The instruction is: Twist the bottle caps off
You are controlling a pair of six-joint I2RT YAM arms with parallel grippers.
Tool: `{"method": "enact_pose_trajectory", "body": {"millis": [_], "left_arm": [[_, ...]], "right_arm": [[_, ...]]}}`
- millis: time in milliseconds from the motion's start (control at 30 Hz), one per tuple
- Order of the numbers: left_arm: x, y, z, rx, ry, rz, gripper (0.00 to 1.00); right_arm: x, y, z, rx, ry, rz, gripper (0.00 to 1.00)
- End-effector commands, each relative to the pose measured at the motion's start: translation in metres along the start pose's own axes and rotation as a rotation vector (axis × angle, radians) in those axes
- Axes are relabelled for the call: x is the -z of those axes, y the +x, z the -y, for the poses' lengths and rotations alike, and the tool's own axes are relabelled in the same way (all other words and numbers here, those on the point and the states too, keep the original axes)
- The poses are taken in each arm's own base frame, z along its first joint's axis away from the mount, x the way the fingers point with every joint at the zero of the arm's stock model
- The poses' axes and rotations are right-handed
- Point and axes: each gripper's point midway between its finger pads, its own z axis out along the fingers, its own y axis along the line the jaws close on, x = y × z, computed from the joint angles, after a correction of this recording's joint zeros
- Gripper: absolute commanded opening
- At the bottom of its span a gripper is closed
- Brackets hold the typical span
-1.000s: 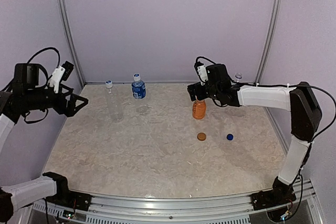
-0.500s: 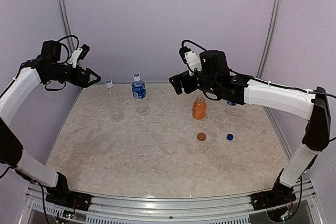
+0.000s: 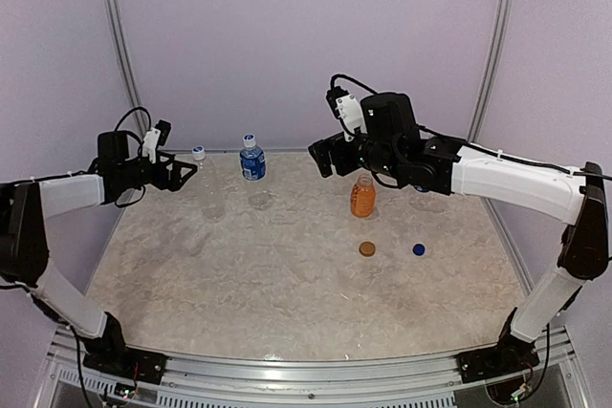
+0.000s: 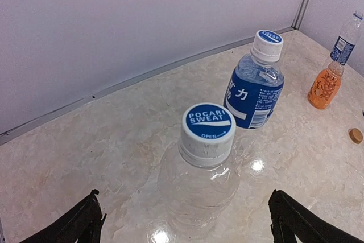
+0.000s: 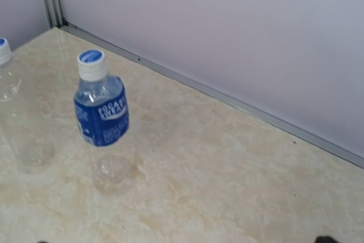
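Note:
A tall clear bottle (image 4: 196, 189) with a blue-topped white cap (image 4: 209, 129) stands just ahead of my left gripper (image 4: 187, 229), which is open, its fingers wide on either side and apart from the bottle (image 3: 208, 193). Behind it stands a blue-label bottle (image 4: 254, 92), capped (image 4: 268, 41). The orange bottle (image 3: 362, 196) stands open-necked, with an orange-brown cap (image 3: 367, 248) and a blue cap (image 3: 419, 249) lying loose on the table. My right gripper (image 3: 323, 155) hangs open and empty, left of and above the orange bottle, facing the blue-label bottle (image 5: 101, 112).
A second blue-label bottle (image 4: 347, 41) stands at the far right by the wall, behind the orange one. Purple walls with metal corner posts (image 3: 120, 54) close in the marble-patterned table (image 3: 287, 293) at the back and sides.
My left arm has swung down from a raised pose and now sits low beside the clear bottle. My right gripper left the orange bottle, rising to the left, then held still.

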Motion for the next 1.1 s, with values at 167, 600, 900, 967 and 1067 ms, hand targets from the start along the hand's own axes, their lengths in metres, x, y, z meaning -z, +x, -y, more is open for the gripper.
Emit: {"method": "enact_pose_trajectory", "body": {"millis": [167,600,900,967,1067], "left_arm": [[-0.028,-0.006,0.002,-0.093,0.087,0.115,0.99],[-0.068,-0.004,0.006,-0.067,0.146,0.083,0.99],[-0.075,0.007,0.008,-0.067,0.181,0.048,0.79],[-0.075,0.007,0.01,-0.067,0.193,0.045,0.74],[-0.073,0.005,0.012,-0.067,0.202,0.048,0.66]], "right_arm": [[0.009,0.014,0.009,0.045,0.078,-0.081,0.99],[-0.006,0.021,0.013,0.116,0.128,-0.158,0.99],[-0.004,0.018,0.015,0.119,0.138,-0.156,0.99],[-0.003,0.017,0.016,0.118,0.141,-0.156,0.99],[0.0,0.016,0.016,0.115,0.14,-0.158,0.99]]}}
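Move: The clear, unlabelled bottle stands about 6 cm ahead of the left hand and 5 cm to its right, its middle some 10 cm below the hand point and its white cap roughly level with it. The blue-labelled bottle is about 5 cm farther out than the clear one and 13 cm to the right of it. From the right hand, the clear bottle lies some 12 cm ahead, 27 cm to the left and 21 cm below. Bring the open left gripper forward and to the right about 5 cm each way, sinking some 3 cm as the wrist swings about 10 degrees clockwise, so the fingers straddle the clear bottle's neck below its cap; then start closing them, by roughly a third. Let the empty, open right gripper sink 2 to 3 cm, rolling its left side down a little. ##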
